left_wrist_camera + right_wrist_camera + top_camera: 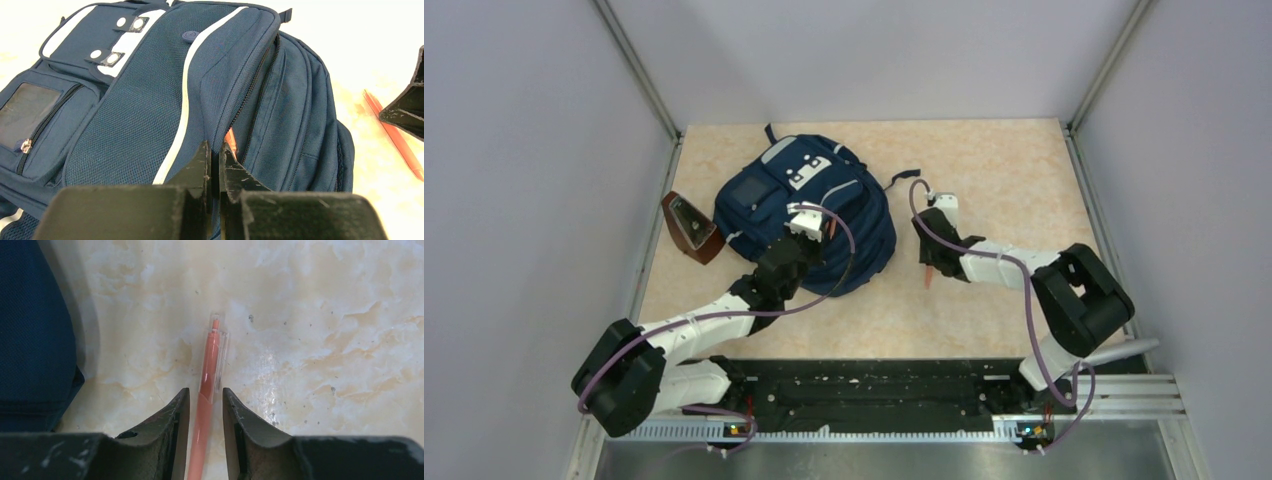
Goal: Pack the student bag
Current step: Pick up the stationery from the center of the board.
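The student bag [769,200] lies flat on the table's left half, a navy backpack with pale strips and a white patch. My left gripper [814,228] rests on its right side. In the left wrist view the left gripper [214,146] is shut, pinching the bag's [135,110] fabric flap beside a zip. A small orange piece [231,140] shows just behind one finger. An orange pen [927,276] lies on the table right of the bag. My right gripper [206,390] stands open astride the pen [210,360], with a gap on both sides.
A brown wedge-shaped object [690,228] lies against the bag's left side near the left wall. The bag's edge [30,330] is close left of the right gripper. Grey walls enclose the table; a metal rail [874,395] runs along the near edge.
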Robot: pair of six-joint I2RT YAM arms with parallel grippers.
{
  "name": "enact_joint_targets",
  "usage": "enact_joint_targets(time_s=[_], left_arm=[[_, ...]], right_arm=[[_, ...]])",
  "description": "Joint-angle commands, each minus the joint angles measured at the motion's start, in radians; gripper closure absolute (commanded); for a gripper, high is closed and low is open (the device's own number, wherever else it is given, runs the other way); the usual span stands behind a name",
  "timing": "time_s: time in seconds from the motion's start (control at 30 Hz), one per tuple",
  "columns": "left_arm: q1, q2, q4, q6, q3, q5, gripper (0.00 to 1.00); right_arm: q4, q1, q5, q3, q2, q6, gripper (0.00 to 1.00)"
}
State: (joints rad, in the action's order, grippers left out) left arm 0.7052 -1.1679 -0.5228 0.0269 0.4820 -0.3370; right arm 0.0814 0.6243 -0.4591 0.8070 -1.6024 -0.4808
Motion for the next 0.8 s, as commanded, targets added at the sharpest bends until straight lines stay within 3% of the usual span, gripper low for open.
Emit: enact_joint_targets(time_s=[0.0,0.37,0.43,0.53,0.77], left_arm=[[0.010,0.011,-0.075,0.001,0.018,0.028,1.00],[0.010,0.012,-0.075,0.002,0.018,0.027,1.00],[0.011,0.013,-0.075,0.002,0.018,0.028,1.00],[0.011,0.014,-0.075,0.002,0.017,0.027,1.00],[0.011,0.023,-0.078,0.008,0.014,0.027,1.00]], right_arm=[[0.010,-0.018,0.059,0.065,-0.034,-0.003,0.71],[0.076,-0.018,0.038,0.083,-0.073,-0.025,0.76],[0.077,-0.018,0.037,0.083,-0.078,-0.024,0.80],[0.078,-0.018,0.044,0.086,-0.080,-0.023,0.98],[0.083,-0.018,0.123,0.075,0.034,-0.011,1.00]])
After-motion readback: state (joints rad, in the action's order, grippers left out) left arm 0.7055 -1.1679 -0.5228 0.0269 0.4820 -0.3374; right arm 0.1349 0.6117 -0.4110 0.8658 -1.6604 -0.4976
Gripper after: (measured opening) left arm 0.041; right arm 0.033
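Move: The right hand hovers with open fingers over the stationery, an orange pen lying nearly fore-and-aft: its middle is about 1 cm back, level sideways and some 2 cm below. The backpack's middle is about 27 cm to this hand's left and 8 cm ahead; its loose strap end is 5 cm left, 21 cm ahead. From the left hand, the pen lies about 23 cm right, 1 cm back and 14 cm below. Down about 1 cm, with a slight shift forward and to the left, the right hand settles around the orange pen's shaft just ahead of its middle, tipping only a few degrees. It then stays nearly in place while the fingers, part open at first, shut and pinch the pen from both sides. ##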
